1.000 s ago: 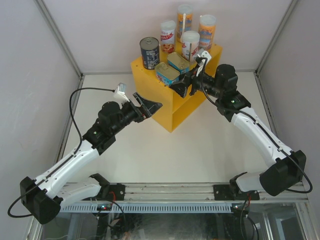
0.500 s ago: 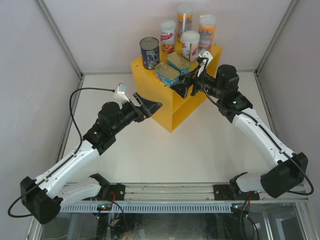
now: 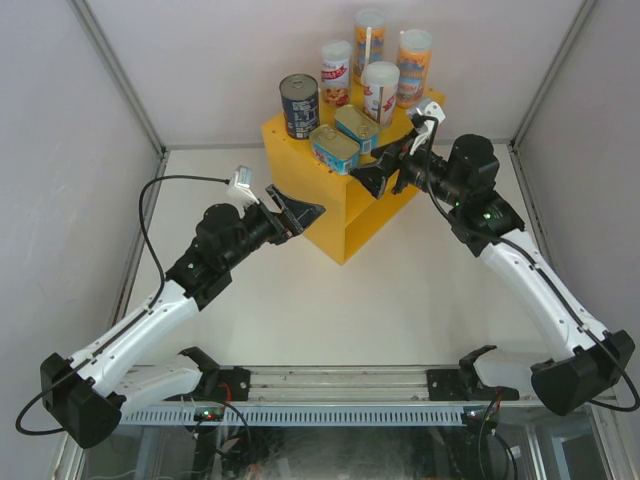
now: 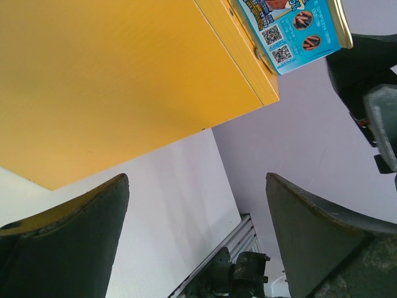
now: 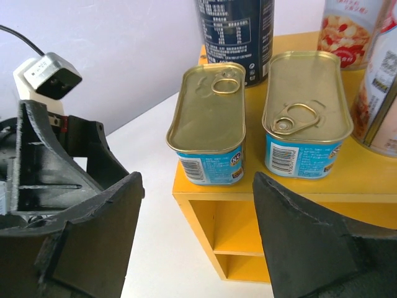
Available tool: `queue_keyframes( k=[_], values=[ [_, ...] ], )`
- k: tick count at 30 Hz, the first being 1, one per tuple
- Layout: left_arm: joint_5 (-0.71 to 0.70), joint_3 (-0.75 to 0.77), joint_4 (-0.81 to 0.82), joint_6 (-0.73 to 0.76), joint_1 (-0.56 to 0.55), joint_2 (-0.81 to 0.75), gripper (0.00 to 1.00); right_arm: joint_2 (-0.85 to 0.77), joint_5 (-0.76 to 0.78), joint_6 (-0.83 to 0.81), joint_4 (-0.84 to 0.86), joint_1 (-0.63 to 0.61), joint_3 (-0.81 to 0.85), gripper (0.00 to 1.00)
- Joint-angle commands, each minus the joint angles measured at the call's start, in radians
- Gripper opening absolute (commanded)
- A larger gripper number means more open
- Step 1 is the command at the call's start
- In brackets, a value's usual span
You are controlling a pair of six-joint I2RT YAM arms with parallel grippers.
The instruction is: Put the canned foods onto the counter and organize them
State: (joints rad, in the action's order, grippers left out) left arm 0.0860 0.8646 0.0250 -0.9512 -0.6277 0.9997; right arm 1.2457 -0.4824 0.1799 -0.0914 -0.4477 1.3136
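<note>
The canned foods all stand on top of the yellow counter [image 3: 335, 195]. Several tall slim cylinders [image 3: 381, 90] are at the back, with a dark round tin [image 3: 299, 105] on the left. Two flat gold-topped tins [image 5: 211, 118] [image 5: 307, 112] lie side by side at the front edge. My right gripper [image 3: 378, 178] hangs open just off the counter's right front, level with its top. Nothing is between its fingers [image 5: 310, 242]. My left gripper [image 3: 300, 215] is open and empty beside the counter's left wall [image 4: 111, 81], below one flat tin [image 4: 291, 31].
White enclosure walls and metal frame posts [image 3: 120, 90] close in the table on three sides. The counter's open front shows an inner shelf [image 5: 248, 248]. The left gripper's body [image 5: 56, 167] is in the right wrist view, across the counter's corner.
My right gripper has drawn back to the right, away from the flat tins, and its jaws have widened. The left arm has stayed still.
</note>
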Motion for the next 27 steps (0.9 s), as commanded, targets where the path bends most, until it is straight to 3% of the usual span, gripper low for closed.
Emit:
queue_keyframes(
  k=[1,16,27],
  values=[
    [0.011,-0.018,0.041,-0.006,0.006,-0.026,0.94,-0.097,0.062,0.047,0.021,-0.002,0.001,0.72],
    [0.007,-0.043,0.040,-0.007,0.006,-0.040,0.94,0.053,0.277,0.095,-0.021,-0.008,0.193,0.73],
    [0.003,-0.057,0.039,-0.009,0.016,-0.042,0.94,0.128,0.307,0.036,-0.051,0.000,0.237,0.74]
  ],
)
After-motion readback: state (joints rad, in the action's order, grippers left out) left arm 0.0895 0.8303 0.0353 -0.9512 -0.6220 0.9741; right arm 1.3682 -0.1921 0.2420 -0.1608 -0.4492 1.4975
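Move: The right hand, empty and open, hangs just off the yellow shelf's top edge: the inner flat tin lies some 9 cm ahead, 2 cm left and 3 cm below. The outer flat tin is about 4 cm ahead and 6 cm left, the dark can roughly 10 cm ahead and 11 cm left, and the white-lidded can 12 cm ahead, 3 cm right. From the left hand the inner tin lies about 14 cm ahead, 10 cm right and 5 cm higher. The right hand first climbs about 5 cm, easing back and slightly right from the outer flat tin it has just left, then swings forward some 7 cm and sinks about 3 cm towards the near end of the inner flat tin. On the way the wrist turns a good 15 degrees clockwise, so that the fingers, which stay open and empty, line up on the inner tin instead of the outer one and stop a little short of and above it. ##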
